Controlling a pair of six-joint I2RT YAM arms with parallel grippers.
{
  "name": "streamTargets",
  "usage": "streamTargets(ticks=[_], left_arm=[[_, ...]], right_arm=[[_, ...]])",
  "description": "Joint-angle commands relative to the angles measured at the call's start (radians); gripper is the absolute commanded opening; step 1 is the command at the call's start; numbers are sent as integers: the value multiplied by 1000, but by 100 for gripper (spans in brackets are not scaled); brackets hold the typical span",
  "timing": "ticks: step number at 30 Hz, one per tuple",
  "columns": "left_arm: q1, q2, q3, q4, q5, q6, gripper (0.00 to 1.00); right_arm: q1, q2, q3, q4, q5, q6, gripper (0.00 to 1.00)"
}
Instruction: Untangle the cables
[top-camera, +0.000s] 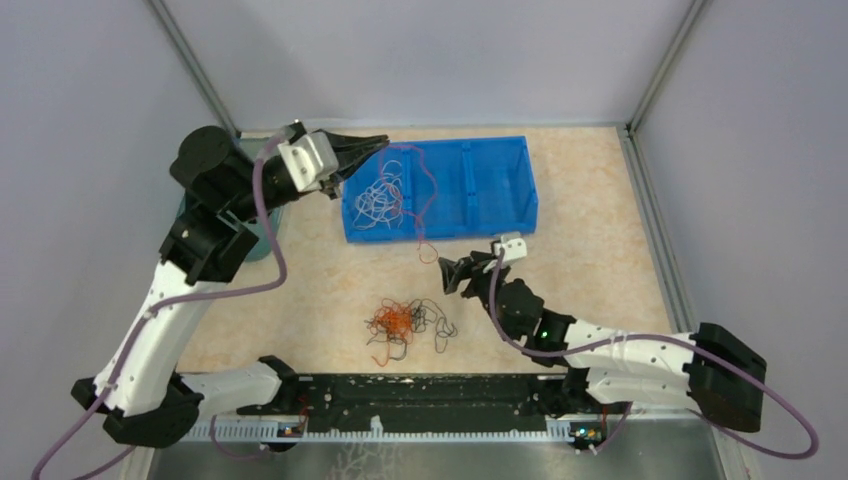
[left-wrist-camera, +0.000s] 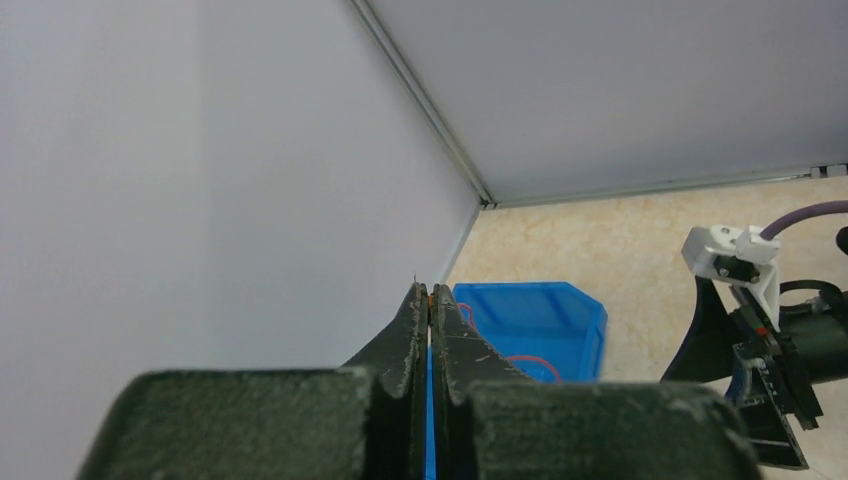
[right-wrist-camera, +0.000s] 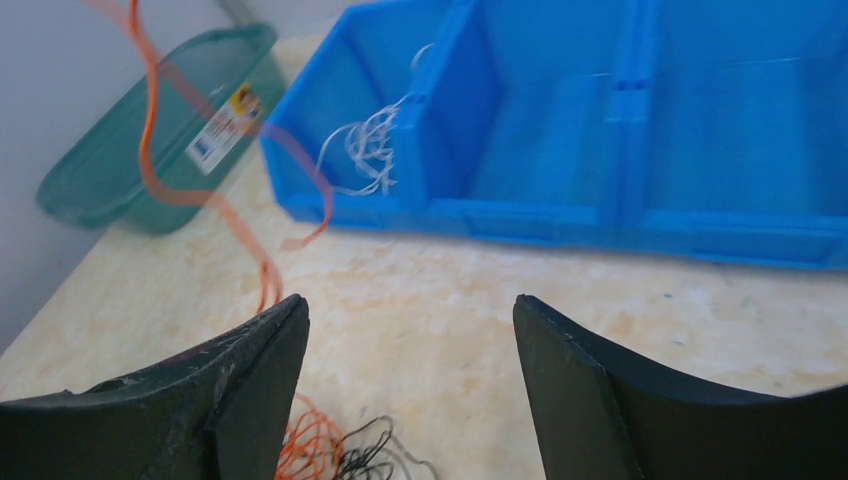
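My left gripper (top-camera: 378, 144) is raised over the left end of the blue bin (top-camera: 500, 190), shut on one orange-red cable (top-camera: 428, 254). A speck of orange shows between its pressed tips (left-wrist-camera: 430, 296). That cable hangs down across the bin, and its lower end curls just past the bin's front wall. White cables (top-camera: 378, 200) lie in the bin's left compartment. A clump of orange and black cables (top-camera: 405, 322) rests on the table. My right gripper (top-camera: 447, 277) hovers low between bin and clump, open, nothing between its fingers (right-wrist-camera: 290, 320). The orange-red cable (right-wrist-camera: 150, 160) dangles to its left.
A green plastic container (right-wrist-camera: 100, 170) stands left of the blue bin (right-wrist-camera: 600, 220), partly behind my left arm (top-camera: 215, 240). Grey walls enclose the table on three sides. A black rail (top-camera: 420, 395) with the arm bases runs along the near edge.
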Motion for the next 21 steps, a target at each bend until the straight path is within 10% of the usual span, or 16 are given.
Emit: streamTargets(ticks=[1, 21], left_arm=[[-3, 64, -24, 147, -45, -58, 0], [10, 436, -57, 374, -127, 92, 0]], right_arm=[[-50, -94, -16, -143, 204, 99, 75], [-81, -216, -88, -199, 239, 119, 75]])
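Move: The left hand holds the red-orange cable high up; the blue bin's middle compartment lies about 24 cm ahead of it, 8 cm to its right and some 47 cm below. The left compartment with the white cables is roughly 22 cm ahead, 6 cm left; the right one 24 cm ahead, 22 cm right. The orange-black tangle is some 8 cm back, straight below. From the right hand, the middle compartment is about 23 cm ahead, 1 cm left, 13 cm lower. Keeping its fingers shut on the freed cable, the left hand swings forward about 14 cm while sinking some 10 cm and going 8 cm to the right, towards the blue bin's middle compartment, and tips down only slightly. The right hand, open and empty, draws away about 8 cm to its right, mostly early on, sinking a little and turning some 15 degrees clockwise, clear of the hanging cable. ##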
